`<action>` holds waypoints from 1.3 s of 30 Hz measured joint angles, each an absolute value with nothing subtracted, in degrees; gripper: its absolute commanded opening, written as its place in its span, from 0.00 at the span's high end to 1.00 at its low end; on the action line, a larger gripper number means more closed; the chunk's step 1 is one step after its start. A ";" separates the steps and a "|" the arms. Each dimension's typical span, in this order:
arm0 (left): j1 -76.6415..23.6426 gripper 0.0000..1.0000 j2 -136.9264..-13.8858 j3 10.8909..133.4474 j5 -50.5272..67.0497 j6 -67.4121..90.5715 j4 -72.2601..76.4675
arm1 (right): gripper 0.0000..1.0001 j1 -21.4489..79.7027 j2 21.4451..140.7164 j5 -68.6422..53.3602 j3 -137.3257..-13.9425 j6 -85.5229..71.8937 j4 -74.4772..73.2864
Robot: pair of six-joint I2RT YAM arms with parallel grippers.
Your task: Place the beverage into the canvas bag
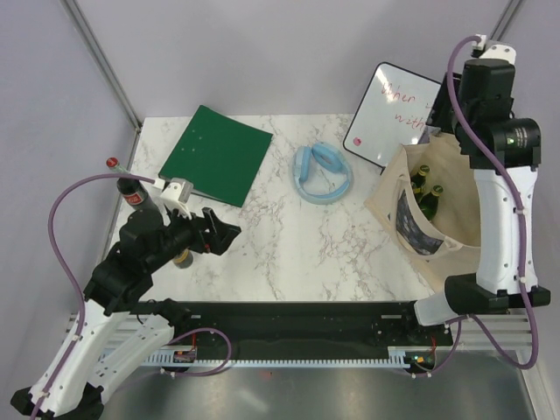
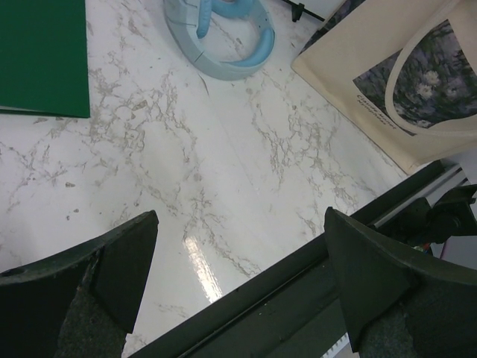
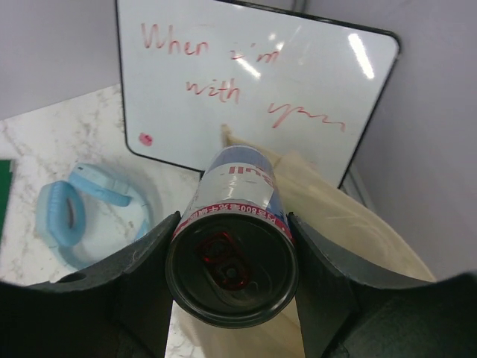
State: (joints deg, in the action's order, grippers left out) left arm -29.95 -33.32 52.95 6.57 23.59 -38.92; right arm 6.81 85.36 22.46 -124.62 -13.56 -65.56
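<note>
My right gripper is shut on the beverage, a blue and silver can seen end-on with its red pull tab facing the camera. It hangs over the back edge of the canvas bag. From above, the tan canvas bag stands open at the right of the table with a dark printed patch and two green bottles inside. The right arm's wrist hides the can there. My left gripper is open and empty over bare marble at the near left.
A white board with red writing leans behind the bag. Blue headphones lie mid-table and a green folder at the back left. A dark bottle with a red label stands at the left edge beside the left arm.
</note>
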 measured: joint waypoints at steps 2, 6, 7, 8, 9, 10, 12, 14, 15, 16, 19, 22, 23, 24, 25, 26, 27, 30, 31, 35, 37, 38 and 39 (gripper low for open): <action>-29.95 0.00 -33.23 52.66 6.87 23.59 -38.89 | 1.00 4.78 83.83 23.51 -124.18 -12.84 -66.19; -29.95 0.00 -32.93 52.10 7.75 23.62 -38.89 | 1.00 1.74 80.12 26.37 -122.10 -12.14 -67.70; -29.95 0.00 -32.93 52.01 7.88 23.64 -38.85 | 1.00 1.48 78.98 26.94 -120.77 -12.32 -68.16; -29.95 0.00 -32.93 51.90 8.03 23.66 -38.83 | 1.00 1.37 77.71 27.20 -118.93 -12.73 -68.51; -29.95 0.00 -32.91 51.68 8.21 23.75 -38.81 | 1.00 1.23 76.53 27.29 -116.88 -13.34 -68.86; -29.95 0.00 -32.91 51.55 8.40 23.77 -38.81 | 1.00 1.10 75.48 27.33 -114.52 -13.85 -69.25; -29.95 0.00 -32.91 51.22 9.30 23.99 -38.83 | 1.00 0.80 74.02 27.31 -109.73 -15.00 -70.41; -29.95 0.00 -32.91 51.13 9.80 24.01 -38.83 | 1.00 -0.12 73.76 27.09 -106.00 -15.99 -71.70; -29.95 0.00 -32.91 51.13 10.15 24.01 -38.81 | 1.00 -0.67 73.82 27.07 -104.36 -16.47 -71.90; -29.95 0.00 -32.86 51.13 10.55 24.01 -38.81 | 1.00 -1.13 73.89 27.09 -102.94 -16.80 -71.99; -29.95 0.00 -32.84 51.13 10.98 24.01 -38.81 | 1.00 -2.39 73.80 27.18 -99.66 -17.26 -71.79; -29.95 0.00 -32.84 51.13 11.11 24.01 -38.81 | 1.00 -4.47 73.71 26.98 -95.88 -17.28 -70.13; -29.95 0.00 -32.86 51.13 11.11 24.01 -38.81 | 1.00 -5.28 73.76 26.83 -95.04 -17.15 -69.76; -29.95 0.00 -32.88 51.13 11.11 24.01 -38.81 | 1.00 -6.55 73.89 26.44 -94.04 -17.08 -69.08; -29.95 0.00 -32.91 51.13 11.11 23.99 -38.76 | 1.00 -7.46 74.00 26.17 -93.25 -17.02 -68.53; -29.95 0.00 -32.95 51.13 11.11 24.01 -38.74 | 1.00 -8.95 74.11 25.50 -92.16 -16.93 -67.37; -29.95 0.00 -32.97 51.13 11.11 24.01 -38.72 | 1.00 -9.72 74.22 25.19 -91.39 -16.91 -66.65; -29.95 0.00 -33.26 51.13 11.11 24.01 -38.46 | 1.00 -12.73 74.32 22.83 -87.57 -17.02 -62.89; -29.95 0.00 -33.41 51.13 11.11 24.01 -38.41 | 1.00 -13.45 74.32 21.82 -86.17 -17.17 -61.71; -29.95 0.00 -33.63 51.13 11.11 23.99 -38.39 | 1.00 -16.34 74.76 17.30 -79.59 -17.61 -57.32; -29.95 0.00 -33.63 51.13 11.09 23.99 -38.39 | 1.00 -16.95 75.46 16.08 -77.49 -17.69 -56.16; -29.95 0.00 -33.65 51.13 11.09 23.99 -38.39 | 1.00 -17.17 75.85 15.68 -76.55 -17.74 -55.57; -29.95 0.00 -33.65 51.13 11.09 23.99 -38.39 | 1.00 -17.39 76.09 15.18 -75.42 -17.80 -54.54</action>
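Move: Below and behind the right hand, which already holds the can, the canvas bag's middle lies about 7 cm back, 10 cm to the right and some 26 cm down. The green bottles inside stand about 3 cm back, 2 cm right and 30 cm below this hand; the whiteboard is 20 cm ahead, 4 cm right, 25 cm down, and the blue headphones 9 cm ahead, 24 cm left, 41 cm down. From the left hand the bag is roughly 8 cm ahead, 58 cm right and 12 cm lower. Drawing back and to the right almost level at first, the right hand swings the can over the bag, then sinks into the mouth, still easing right, some 23 cm down in all. The fingers tip about 25 degrees further downward and turn clockwise some 20 degrees, keeping their hold on the can, which comes down to the right of the bottles. ##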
